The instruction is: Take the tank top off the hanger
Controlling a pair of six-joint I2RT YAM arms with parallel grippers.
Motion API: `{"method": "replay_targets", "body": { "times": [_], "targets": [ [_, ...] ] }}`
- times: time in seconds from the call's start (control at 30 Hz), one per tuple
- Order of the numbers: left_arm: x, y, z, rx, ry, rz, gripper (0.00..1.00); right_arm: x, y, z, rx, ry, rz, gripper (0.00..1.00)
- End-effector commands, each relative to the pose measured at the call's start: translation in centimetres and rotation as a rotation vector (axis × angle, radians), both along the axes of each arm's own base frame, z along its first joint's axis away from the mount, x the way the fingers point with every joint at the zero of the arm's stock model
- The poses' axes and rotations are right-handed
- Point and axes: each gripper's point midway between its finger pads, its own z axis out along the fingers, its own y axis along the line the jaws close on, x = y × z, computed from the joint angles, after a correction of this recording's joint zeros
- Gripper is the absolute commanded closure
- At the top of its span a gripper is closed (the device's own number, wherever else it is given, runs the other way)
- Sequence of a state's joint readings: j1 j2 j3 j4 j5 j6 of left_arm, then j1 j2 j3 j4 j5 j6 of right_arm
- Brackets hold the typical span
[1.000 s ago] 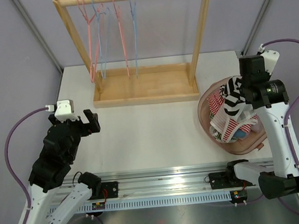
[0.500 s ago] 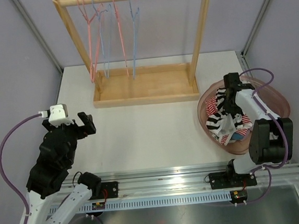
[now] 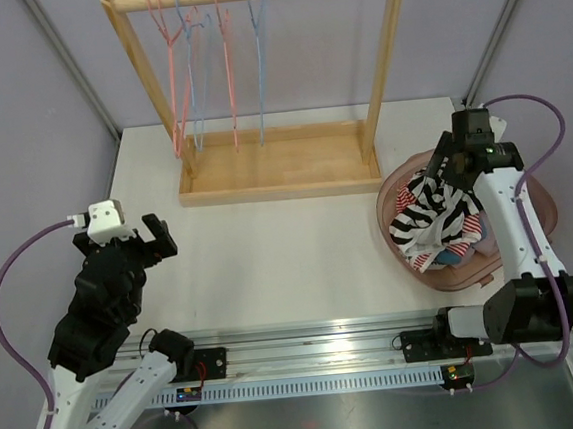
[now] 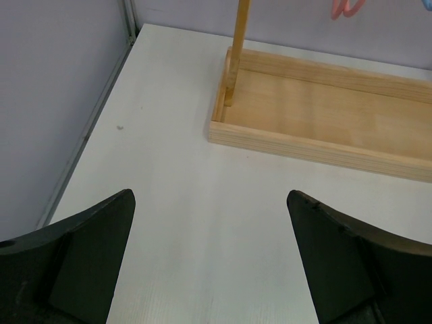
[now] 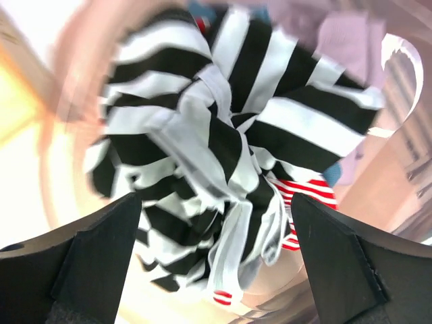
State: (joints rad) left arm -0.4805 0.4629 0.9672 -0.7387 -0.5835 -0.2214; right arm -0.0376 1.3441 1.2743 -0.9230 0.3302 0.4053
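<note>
The black-and-white striped tank top [image 3: 429, 218] lies crumpled in the pink basket [image 3: 455, 278] at the right, on top of red-striped and blue clothes. My right gripper [image 3: 443, 164] hovers just above it, open, with nothing between its fingers. In the right wrist view the tank top [image 5: 223, 128] fills the space below the open right gripper [image 5: 216, 199]. Several bare pink and blue hangers [image 3: 196, 72] hang on the wooden rack [image 3: 275, 171]. My left gripper [image 3: 121, 245] is open over the table at the left, and the left wrist view shows it [image 4: 209, 196] empty.
The rack's wooden tray base [image 4: 324, 128] stands at the back centre, with its post [image 4: 237, 47] ahead of the left gripper. The table's left edge meets the grey wall [image 4: 47, 108]. The metal rail [image 3: 317, 334] runs along the near edge.
My right gripper has opened and moved down toward the clothes pile in the basket. The left arm has barely shifted.
</note>
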Motion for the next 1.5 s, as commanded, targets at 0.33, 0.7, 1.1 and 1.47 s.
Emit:
{"method": "replay_targets", "body": {
  "times": [0.33,0.7,1.1,1.47],
  "targets": [
    [-1.9,2.6,4.1,-0.002,-0.018,0.102,0.01,-5.4,3.4,13.9,-0.003,-0.32,0.306,0.01],
    [-4.7,3.7,4.5,0.059,0.065,0.07,0.01,-12.7,6.6,17.2,0.002,-0.514,0.482,0.0],
    [-6.4,3.9,1.6,0.073,0.12,0.034,0.01,-17.3,5.8,16.9,-0.066,-0.575,0.548,0.0],
    [-5.7,1.4,0.7,-0.003,0.083,-0.075,0.01,-15.1,5.4,15.1,-0.083,-0.515,0.478,0.01]
  ]
}}
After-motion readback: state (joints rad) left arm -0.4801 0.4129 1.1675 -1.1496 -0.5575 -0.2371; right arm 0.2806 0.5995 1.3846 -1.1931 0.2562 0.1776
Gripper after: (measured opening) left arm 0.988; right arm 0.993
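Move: The black-and-white striped tank top lies in the basin almost straight under the open right hand, some 12 cm below and about 2 cm to its left. The basin's middle is roughly 7 cm to that hand's right and 2 cm back; the mauve top sits about 9 cm right and 6 cm back. From the left hand the striped top is about 11 cm ahead, 58 cm to the right and 24 cm below. Touching nothing and with fingers still wide open, the right hand climbs off the striped tank top, then draws back towards its base and somewhat left while rising, ending about 16 cm back and 16 cm higher; its wrist tips up some 30 degrees and turns counter-clockwise. The empty left hand also backs off, drifting left, rising and sinking again, fingers open. ##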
